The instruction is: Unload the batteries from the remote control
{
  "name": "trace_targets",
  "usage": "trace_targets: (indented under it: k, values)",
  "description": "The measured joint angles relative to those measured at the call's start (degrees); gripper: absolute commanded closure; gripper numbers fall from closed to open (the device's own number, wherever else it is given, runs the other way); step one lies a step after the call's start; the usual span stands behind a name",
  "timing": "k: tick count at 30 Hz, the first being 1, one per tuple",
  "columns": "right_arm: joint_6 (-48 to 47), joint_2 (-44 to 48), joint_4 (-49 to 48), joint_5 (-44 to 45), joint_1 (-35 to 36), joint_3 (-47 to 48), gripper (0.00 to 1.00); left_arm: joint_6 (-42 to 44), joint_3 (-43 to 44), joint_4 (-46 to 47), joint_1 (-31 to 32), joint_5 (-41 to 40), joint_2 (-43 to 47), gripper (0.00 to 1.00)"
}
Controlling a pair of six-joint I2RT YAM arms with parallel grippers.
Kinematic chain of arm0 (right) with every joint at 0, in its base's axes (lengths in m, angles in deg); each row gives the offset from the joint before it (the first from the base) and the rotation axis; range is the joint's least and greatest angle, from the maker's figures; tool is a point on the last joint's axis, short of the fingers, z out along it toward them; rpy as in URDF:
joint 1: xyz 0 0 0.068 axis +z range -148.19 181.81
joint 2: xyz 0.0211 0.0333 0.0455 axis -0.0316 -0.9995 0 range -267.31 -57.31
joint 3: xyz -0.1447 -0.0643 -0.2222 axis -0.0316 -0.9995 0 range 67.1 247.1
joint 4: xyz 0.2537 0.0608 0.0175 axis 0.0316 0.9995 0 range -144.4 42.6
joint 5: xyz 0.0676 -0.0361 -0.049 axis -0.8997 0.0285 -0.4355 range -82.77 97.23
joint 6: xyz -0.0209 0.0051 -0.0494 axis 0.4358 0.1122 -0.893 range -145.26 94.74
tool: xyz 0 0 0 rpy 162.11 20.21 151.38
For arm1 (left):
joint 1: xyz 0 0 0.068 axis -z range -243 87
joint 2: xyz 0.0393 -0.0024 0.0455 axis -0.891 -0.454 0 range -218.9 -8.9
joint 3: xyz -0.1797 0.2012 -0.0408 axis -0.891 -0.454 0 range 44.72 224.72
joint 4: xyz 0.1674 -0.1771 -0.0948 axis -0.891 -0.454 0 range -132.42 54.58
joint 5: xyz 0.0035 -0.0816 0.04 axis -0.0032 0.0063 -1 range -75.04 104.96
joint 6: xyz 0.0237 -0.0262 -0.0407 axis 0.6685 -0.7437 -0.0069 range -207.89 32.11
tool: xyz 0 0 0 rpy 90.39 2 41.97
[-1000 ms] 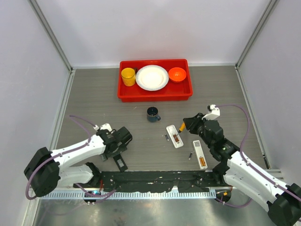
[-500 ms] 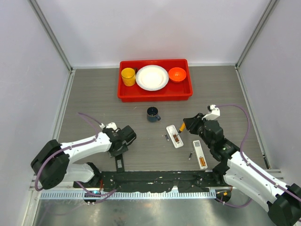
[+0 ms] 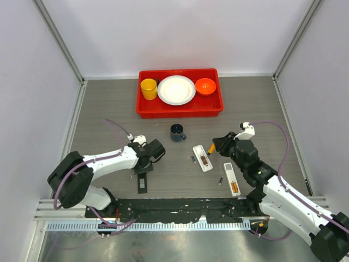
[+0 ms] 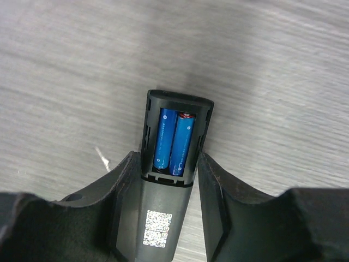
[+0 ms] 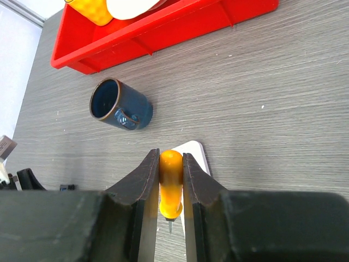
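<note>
A dark grey remote control (image 4: 163, 218) lies on the table with its back cover off. Two blue batteries (image 4: 174, 141) sit side by side in its bay. My left gripper (image 4: 167, 158) is closed on the remote, a finger against each side. From above, the remote (image 3: 141, 184) lies just near of the left gripper (image 3: 145, 167). My right gripper (image 5: 170, 155) is shut on an orange-handled screwdriver (image 5: 170, 183), held over a white remote (image 3: 203, 157). Two small dark batteries (image 3: 193, 159) (image 3: 221, 179) lie loose on the table.
A second white remote (image 3: 232, 179) lies by the right arm. A dark blue mug (image 3: 178, 131) stands upright mid-table. At the back stands a red tray (image 3: 180, 109) with a yellow cup (image 3: 148, 88), a white plate (image 3: 176, 89) and an orange bowl (image 3: 205, 85).
My left arm has swung right and away from the near edge, and its jaws have narrowed around the dark remote. The right arm and screwdriver have not moved.
</note>
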Motion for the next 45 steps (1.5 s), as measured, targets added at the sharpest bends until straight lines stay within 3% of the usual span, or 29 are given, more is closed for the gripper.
trace_targets:
  k: [14, 21, 26, 30, 33, 45]
  values:
    - [-0.04, 0.59, 1.6, 1.31, 0.0, -0.09, 0.99, 25.14, 18.45, 9.9, 2.54, -0.07, -18.71, 0.73]
    - [-0.09, 0.76, 3.34, 2.16, 0.0, -0.09, 0.99, 35.89, 24.7, 14.34, 5.22, 2.14, -24.3, 0.66]
    - [-0.07, 0.74, 4.31, 2.6, 0.0, -0.09, 0.99, 40.94, 25.0, 17.22, 5.81, 5.51, -24.7, 0.54]
    - [-0.09, 0.15, 4.72, 2.6, 0.0, -0.02, 0.99, 43.28, 23.56, 20.85, 6.12, 6.88, -24.17, 0.28]
    - [-0.2, -1.46, 4.98, 2.58, 0.0, 0.17, 0.99, 44.39, 20.76, 24.55, 6.16, 7.26, -22.53, 0.22]
    - [-0.39, -6.27, 3.85, 1.95, 0.0, 1.11, 0.99, 43.5, 12.37, 26.18, 6.29, 7.28, -15.67, 0.23]
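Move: The black remote is already in the left fingers, batteries facing up; the bare spot to take it to lies about 9 cm ahead and 16 cm to the right. From that spot the mug stands some 8 cm straight ahead, and the loose batteries lie roughly 7 cm to its right and 3 cm back, the opened white remote 12 cm right and 3 cm back. From the right hand, holding the screwdriver, the spot is some 17 cm left, 1 cm ahead and 15 cm below. Bring the left gripper right and forward with the black remote still pinched, keeping low over the table towards the spot short of the mug, and turn it clockwise by some 45 degrees on the way. Open the fingers there, then back off about 3 cm left and 2 cm back. Meanwhile lower the right hand, keeping its grip on the screwdriver, about 3.5 cm above the white remote, tipping slightly down. ##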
